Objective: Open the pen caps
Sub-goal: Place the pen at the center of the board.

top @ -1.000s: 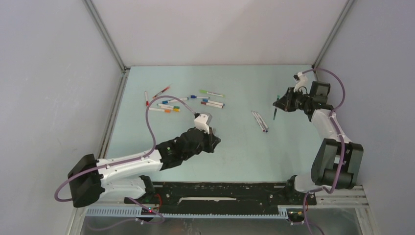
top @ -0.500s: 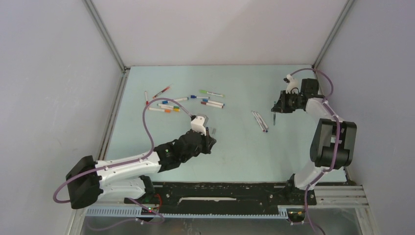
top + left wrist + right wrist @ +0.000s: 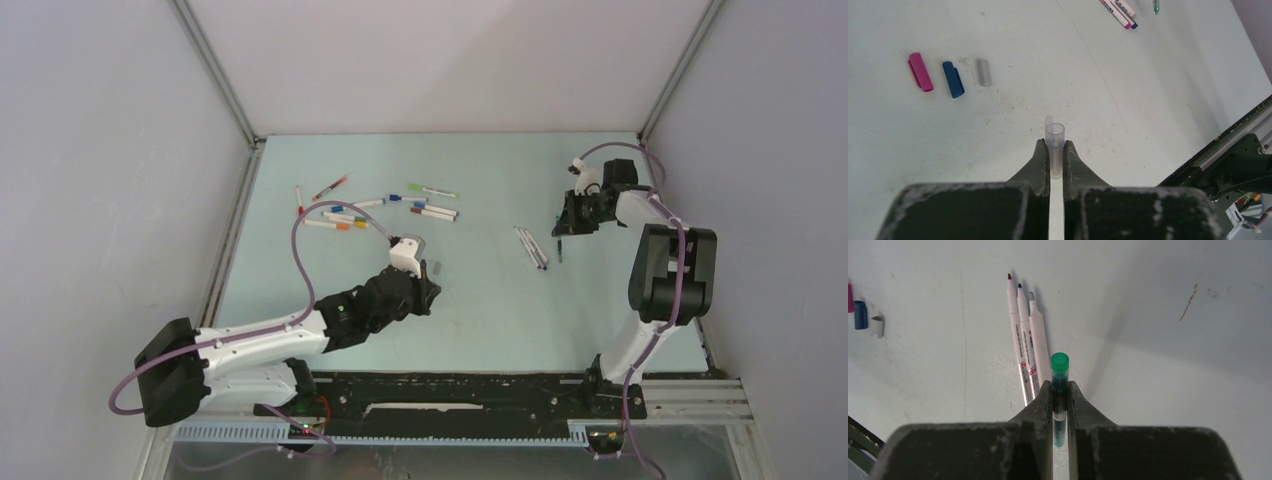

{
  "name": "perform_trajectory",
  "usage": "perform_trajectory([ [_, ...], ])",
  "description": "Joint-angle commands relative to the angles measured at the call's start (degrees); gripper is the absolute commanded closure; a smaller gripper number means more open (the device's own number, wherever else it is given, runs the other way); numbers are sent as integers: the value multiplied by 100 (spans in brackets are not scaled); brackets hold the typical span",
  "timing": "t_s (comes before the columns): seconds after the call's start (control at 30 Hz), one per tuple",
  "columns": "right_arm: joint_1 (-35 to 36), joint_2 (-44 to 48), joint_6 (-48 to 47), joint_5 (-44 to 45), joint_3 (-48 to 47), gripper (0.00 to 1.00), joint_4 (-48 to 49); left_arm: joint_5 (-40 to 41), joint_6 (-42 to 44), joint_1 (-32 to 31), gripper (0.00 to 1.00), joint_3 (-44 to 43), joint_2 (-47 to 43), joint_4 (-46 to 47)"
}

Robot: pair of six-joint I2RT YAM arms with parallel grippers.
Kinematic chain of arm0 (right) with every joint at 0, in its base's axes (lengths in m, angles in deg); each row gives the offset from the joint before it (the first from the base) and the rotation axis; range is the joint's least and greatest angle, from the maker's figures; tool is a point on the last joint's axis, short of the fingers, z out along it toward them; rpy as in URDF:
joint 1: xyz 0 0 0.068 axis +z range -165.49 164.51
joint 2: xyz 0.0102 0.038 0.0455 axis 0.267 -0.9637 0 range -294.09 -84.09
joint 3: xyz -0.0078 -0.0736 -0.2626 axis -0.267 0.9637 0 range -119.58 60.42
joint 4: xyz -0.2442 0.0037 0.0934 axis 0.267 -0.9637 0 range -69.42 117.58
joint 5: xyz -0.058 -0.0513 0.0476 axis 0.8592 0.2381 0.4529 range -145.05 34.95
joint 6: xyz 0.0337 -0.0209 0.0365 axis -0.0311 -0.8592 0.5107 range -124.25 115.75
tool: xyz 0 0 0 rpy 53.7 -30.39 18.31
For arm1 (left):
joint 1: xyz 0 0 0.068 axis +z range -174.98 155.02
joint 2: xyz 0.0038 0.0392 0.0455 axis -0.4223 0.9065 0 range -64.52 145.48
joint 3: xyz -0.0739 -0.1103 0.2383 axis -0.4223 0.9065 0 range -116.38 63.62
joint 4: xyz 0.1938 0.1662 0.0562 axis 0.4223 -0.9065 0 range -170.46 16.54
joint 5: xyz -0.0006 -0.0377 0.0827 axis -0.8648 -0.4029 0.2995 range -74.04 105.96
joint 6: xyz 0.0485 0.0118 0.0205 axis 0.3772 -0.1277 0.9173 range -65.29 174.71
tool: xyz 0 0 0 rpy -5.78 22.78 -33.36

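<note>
My left gripper (image 3: 1054,144) is shut on a clear pen cap (image 3: 1055,131), held open end outward above the table. Magenta (image 3: 921,72), blue (image 3: 953,79) and grey (image 3: 983,72) pen caps lie loose ahead to its left. My right gripper (image 3: 1060,385) is shut on a green pen (image 3: 1059,362), its green end poking past the fingertips. Three uncapped white pens (image 3: 1025,340) lie side by side just left of it. In the top view the left gripper (image 3: 427,287) is mid-table and the right gripper (image 3: 564,225) hangs low at the right.
A scattered group of several capped pens (image 3: 380,210) lies at the back left of the table. The enclosure's right wall (image 3: 760,200) stands close behind the right arm. A black rail (image 3: 450,395) runs along the near edge.
The right arm has brought the green pen down closer to the three pens. The left gripper has shifted slightly left and keeps the clear cap.
</note>
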Motion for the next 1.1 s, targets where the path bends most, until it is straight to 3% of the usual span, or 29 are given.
perform_trajectory([
  [0.0, 105, -184, -76, 299, -288, 91, -195, 171, -83, 22, 100, 80, -75, 87],
  [0.63, 369, -629, -36, 666, -510, 72, -360, 88, -108, 22, 100, 10, 63, 80],
  [1.07, 182, -322, -196, -111, -510, 66, -569, -40, -126, 22, 100, -231, 343, 35],
])
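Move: My right hand holds the green pen about 4 cm above the board. Its place is almost straight below, some 1 cm to the left, at the right end of the row of uncapped pens. The grey-tipped pen lies level and about 3 cm left of the hand, the blue-tipped one about 4 cm left and the red-tipped one about 6 cm left. From my left hand, that free spot is roughly 15 cm ahead, 28 cm right and 11 cm below. With my right hand I sink the green pen some 3.5 cm nearly straight down onto the board, easing just under a centimetre left towards the grey-tipped pen and tipping the hand a few degrees. My fingers widen as I go down and further once low, letting go of the pen; then I hover there, easing back slightly with the fingers on either side of it. ##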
